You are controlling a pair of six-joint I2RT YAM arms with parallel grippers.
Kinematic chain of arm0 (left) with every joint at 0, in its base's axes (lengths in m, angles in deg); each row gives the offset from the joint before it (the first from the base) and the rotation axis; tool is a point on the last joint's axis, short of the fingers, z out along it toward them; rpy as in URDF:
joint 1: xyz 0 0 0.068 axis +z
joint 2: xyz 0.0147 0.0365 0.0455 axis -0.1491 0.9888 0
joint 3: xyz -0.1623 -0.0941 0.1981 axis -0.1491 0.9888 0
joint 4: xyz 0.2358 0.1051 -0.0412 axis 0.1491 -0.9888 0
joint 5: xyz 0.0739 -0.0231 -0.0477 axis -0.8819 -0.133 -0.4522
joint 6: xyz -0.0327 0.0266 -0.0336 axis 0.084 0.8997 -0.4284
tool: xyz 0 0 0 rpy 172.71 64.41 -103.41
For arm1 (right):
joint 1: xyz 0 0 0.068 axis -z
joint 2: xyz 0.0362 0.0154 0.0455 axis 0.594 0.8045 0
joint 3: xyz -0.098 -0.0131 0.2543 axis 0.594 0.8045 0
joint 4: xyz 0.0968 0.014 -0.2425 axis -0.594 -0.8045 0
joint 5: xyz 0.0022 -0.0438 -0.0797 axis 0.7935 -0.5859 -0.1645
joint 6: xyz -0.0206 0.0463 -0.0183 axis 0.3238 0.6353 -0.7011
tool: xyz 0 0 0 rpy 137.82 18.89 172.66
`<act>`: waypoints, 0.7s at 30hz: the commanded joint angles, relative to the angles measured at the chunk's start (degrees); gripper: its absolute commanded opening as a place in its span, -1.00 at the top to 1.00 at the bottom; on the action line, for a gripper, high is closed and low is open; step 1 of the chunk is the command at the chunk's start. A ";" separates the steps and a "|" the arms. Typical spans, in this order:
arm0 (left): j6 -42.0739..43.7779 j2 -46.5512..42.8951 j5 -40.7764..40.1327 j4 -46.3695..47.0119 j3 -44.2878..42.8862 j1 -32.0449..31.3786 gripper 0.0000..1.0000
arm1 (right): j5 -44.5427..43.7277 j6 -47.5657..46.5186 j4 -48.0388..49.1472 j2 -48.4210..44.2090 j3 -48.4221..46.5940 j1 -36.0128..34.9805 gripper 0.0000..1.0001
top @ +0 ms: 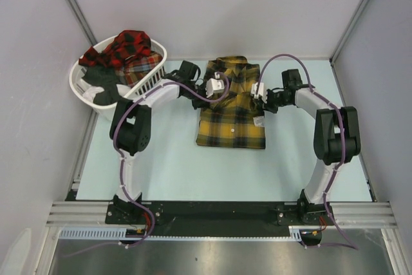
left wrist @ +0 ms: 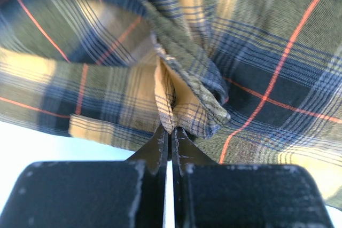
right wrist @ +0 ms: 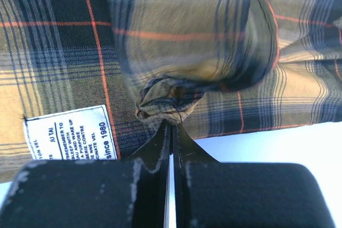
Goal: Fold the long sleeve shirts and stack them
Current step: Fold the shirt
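Observation:
A mustard-yellow plaid long sleeve shirt lies partly folded in the middle of the table, collar toward the far side. My left gripper sits over its upper left part, shut on a pinched fold of the yellow cloth. My right gripper is over the upper right part, shut on a bunched wad of the same shirt. A white care label shows beside that wad. Red-and-black plaid shirts are heaped in the basket at the far left.
The white laundry basket stands at the table's far left corner, close to my left arm's elbow. Grey walls enclose the pale blue table on three sides. A metal rail runs along the near edge.

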 commanded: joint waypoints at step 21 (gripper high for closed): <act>-45.54 -15.38 12.33 8.79 10.01 7.93 -0.84 | 5.42 58.18 -9.07 -4.34 -14.44 5.78 -0.99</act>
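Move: The plaid shirt lies across between the two hands, its middle about 9 cm to the right of the left hand, level with it, some 3 cm below; from the right hand it is 9 cm to the left, also level and 3 cm below. Its near fold is centred roughly 16 cm back and 9 cm left of the right hand, and its white label 6 cm straight back. The laundry basket stands some 30 cm left and 8 cm ahead of the left hand. The folded-over end of the shirt, still pinched at both sides, is lowered about 2 cm onto the layers beneath, and both hands open wide and let go. The left then draws off leftward and up, slightly forward, turning counter-clockwise; the right leaves faster, climbing some 11 cm, forward and to the right, turning about 30 degrees clockwise. ##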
